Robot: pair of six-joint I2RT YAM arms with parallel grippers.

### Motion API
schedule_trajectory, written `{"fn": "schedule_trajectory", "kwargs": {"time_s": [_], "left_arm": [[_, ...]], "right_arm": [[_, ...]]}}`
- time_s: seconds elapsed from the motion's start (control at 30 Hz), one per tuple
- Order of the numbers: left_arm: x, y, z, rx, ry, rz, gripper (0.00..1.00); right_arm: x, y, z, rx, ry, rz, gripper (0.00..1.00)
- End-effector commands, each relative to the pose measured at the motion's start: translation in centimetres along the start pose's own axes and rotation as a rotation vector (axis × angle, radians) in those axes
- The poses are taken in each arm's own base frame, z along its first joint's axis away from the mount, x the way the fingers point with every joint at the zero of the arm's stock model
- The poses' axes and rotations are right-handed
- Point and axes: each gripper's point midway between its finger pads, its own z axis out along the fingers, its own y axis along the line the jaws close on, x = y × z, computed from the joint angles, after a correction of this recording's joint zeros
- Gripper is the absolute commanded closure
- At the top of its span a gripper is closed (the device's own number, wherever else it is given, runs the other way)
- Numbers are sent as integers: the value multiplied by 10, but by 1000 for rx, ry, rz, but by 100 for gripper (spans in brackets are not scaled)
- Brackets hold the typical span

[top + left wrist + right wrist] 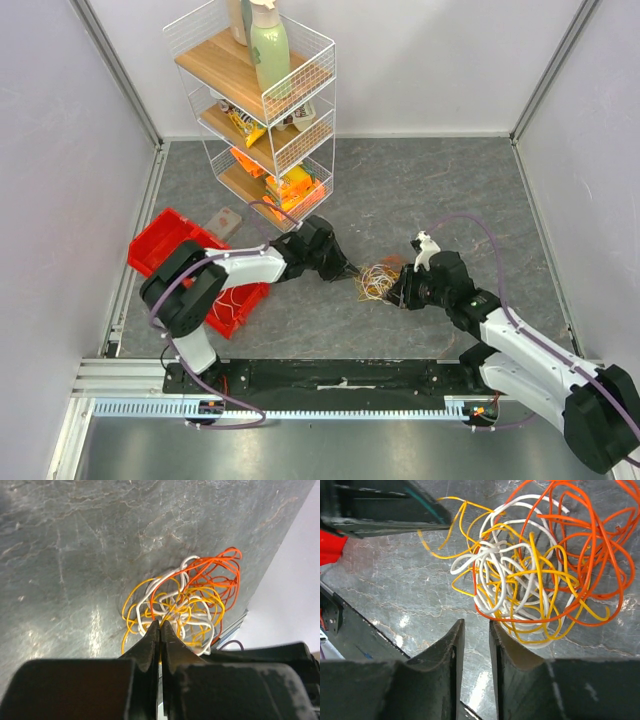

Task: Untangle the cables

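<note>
The cables [378, 282] are a fist-sized tangle of orange, yellow and white wires on the grey table, between the two grippers. My left gripper [352, 271] is at the tangle's left edge. In the left wrist view its jaws [160, 624] are pressed together at the edge of the cables [185, 600]. The right wrist view shows a yellow wire running into the left gripper [395, 505]. My right gripper [400, 296] is at the tangle's right side. Its jaws [476, 622] stand narrowly apart with nothing between them, one fingertip [495, 630] beside the cables [535, 570].
A white wire shelf rack [265, 110] holding a bottle and snack packs stands behind the left arm. A red bin [170, 250] sits at the left with a small flat grey object [222, 220] beside it. Walls enclose three sides. A metal rail [300, 405] runs along the front.
</note>
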Motion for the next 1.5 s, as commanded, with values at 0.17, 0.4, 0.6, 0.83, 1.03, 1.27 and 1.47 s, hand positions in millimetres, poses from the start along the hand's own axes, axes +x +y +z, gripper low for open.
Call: {"fn": "schedule_trajectory", "kwargs": {"time_s": [0.17,0.4,0.6,0.83,1.03,1.27,1.47], "left_arm": [[20,-67,-73,275,18,240,98],[50,-107,-155,508,60,428,98],[51,-143,-266,627,-123,684,98],[25,-158,-372,630,-463,757,98],[18,-165,-399,638,-546,738,98],[15,-167,-380,602,-507,722,98],[16,-167,-380,604,-494,718,98]], "right_arm": [[-18,-1,19,29,-53,35,36],[-25,-65,24,393,-149,219,42],[-40,-110,-6,665,-309,271,66],[-82,-123,-42,824,-340,98,74],[-95,-86,-29,684,-124,-170,47],[-103,75,-25,64,-175,-467,20],[-89,177,-28,-245,-259,-644,17]]}}
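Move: Pinched in the left fingertips already is a strand of the yellow cable; the cable tangle it comes from lies about 4 cm to that hand's right, 3 cm back and 4 cm below. Its orange loops are some 8 cm right and 2 cm ahead, equally low, while the red bin is roughly 35 cm left and level fore-and-aft, 3 cm below. From the right hand the tangle's middle is 4 cm ahead, 5 cm left and 5 cm below. Keeping its pinch on the yellow strand, the left hand hauls it up about 40 cm, drawing back and then left towards the red bin and tipping its fingers upward some 60 degrees, then eases down a little. The right hand opens, dips forward and right, narrows its fingers while turning clockwise, then swings left, up and back, turning counter-clockwise and opening wide. ##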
